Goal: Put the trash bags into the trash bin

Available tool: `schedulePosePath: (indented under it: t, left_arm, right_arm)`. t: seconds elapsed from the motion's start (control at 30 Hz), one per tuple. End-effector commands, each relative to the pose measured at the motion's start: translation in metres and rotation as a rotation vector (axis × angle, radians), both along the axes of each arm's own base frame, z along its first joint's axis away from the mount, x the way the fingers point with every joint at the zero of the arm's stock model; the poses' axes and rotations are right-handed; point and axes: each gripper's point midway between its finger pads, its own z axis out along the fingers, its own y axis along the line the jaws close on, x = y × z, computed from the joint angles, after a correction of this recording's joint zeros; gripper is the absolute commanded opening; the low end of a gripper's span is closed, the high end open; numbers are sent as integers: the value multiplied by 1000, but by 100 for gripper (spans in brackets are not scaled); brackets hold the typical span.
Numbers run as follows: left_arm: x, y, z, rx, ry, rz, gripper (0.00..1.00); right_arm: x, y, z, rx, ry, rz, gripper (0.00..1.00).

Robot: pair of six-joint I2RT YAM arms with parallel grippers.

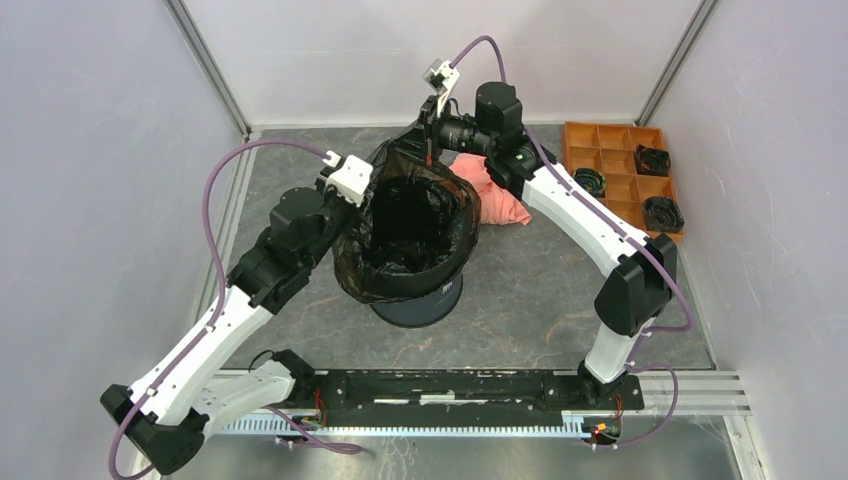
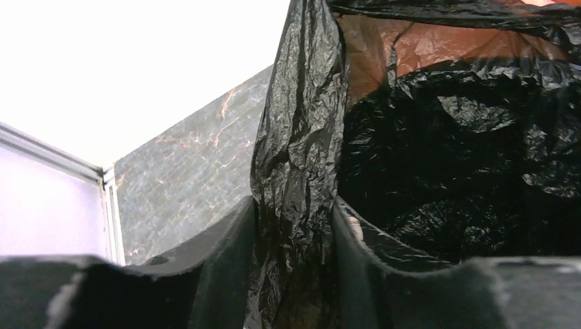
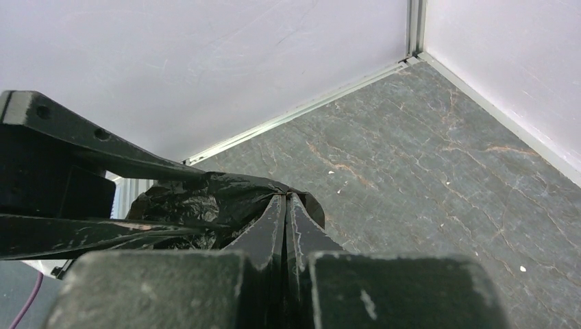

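The black trash bag hangs open-mouthed over the dark navy trash bin, draped down most of the bin's wall. Only the bin's base shows below it. My left gripper is at the bag's left rim. In the left wrist view a bunched fold of the bag fills the gap of that gripper, touching both fingers. My right gripper holds the bag's far rim up. In the right wrist view it is shut tight on a pinch of the plastic.
A salmon-pink cloth lies just behind and right of the bin, under the right arm. An orange compartment tray with black round parts sits at the back right. Walls enclose the table at the back and on both sides.
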Motion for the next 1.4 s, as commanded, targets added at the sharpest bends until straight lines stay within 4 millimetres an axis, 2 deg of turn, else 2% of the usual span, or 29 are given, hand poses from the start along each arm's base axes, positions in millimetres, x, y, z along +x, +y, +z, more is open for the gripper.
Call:
schedulePosePath:
  t: [0.0,0.13,0.23,0.3,0.4,0.47,0.53,0.57,0.9,1.0,1.13,1.2,1.27,1.3,1.33,1.37]
  left_arm:
    - [7,9,31,-28,-91,67,43]
    - [4,14,40,-67,-104,92,32]
    - [1,4,42,-126,-44,64,27]
    - [2,-3,38,-129,37,55,19]
    - [5,-14,16,-131,149,27,14]
    - [9,-12,6,-171,205,17,12]
    - [14,-8,-4,-256,272,-17,12]
    - [20,3,-6,-307,291,-9,11]
    - [38,21,-67,-587,508,-48,9]
    - [35,20,-81,-636,546,-52,7]
    - [16,20,-106,-665,579,-40,7]
    - [5,18,-120,-684,604,-40,7]
    - [-2,19,-133,-698,626,-22,7]
    - [-5,19,-136,-708,631,-19,6]
    - [-7,17,-137,-725,632,-21,6]
    - [-8,17,-136,-733,626,-27,6]
  right_arm:
    - [3,-1,15,28,-45,-13,1]
    - [3,-1,10,18,-46,-12,1]
    - [6,-3,3,-6,-49,-25,1]
    - [9,-5,-2,-22,-50,-35,1]
    - [15,-7,-8,-31,-44,-32,1]
    - [17,-8,-17,-51,-26,-17,1]
    - [19,-8,-25,-69,-17,1,1]
    - [19,-9,-29,-74,-12,11,1]
    - [36,-9,-87,-154,38,76,1]
    - [33,-8,-105,-178,68,101,1]
    - [23,-14,-124,-191,107,100,1]
    - [24,-19,-129,-211,135,57,8]
    - [33,-29,-127,-262,160,-36,16]
    - [38,-35,-119,-284,159,-81,23]
    - [42,-45,-114,-319,170,-138,34]
    - [46,-54,-100,-333,160,-190,42]
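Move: The trash bag's left edge already runs between the left gripper's open fingers. From there the trash bin's middle lies about 5 cm back, 9 cm right and 18 cm lower. The right gripper keeps the bag's far edge pinched; from it the bin stands roughly 12 cm back, 4 cm left and 23 cm down, and the pink cloth about 14 cm ahead, 15 cm right and 35 cm below. Shut the left gripper on the bag's left edge, lifting about 3 cm as you close, then edge forward and left and pull the edge down beside the bin to about 15 cm below the start, tipping the fingers down and rolling the left side under. Meanwhile lower the right gripper some 13 cm with the far edge, easing forward, and start opening its fingers at the end. ##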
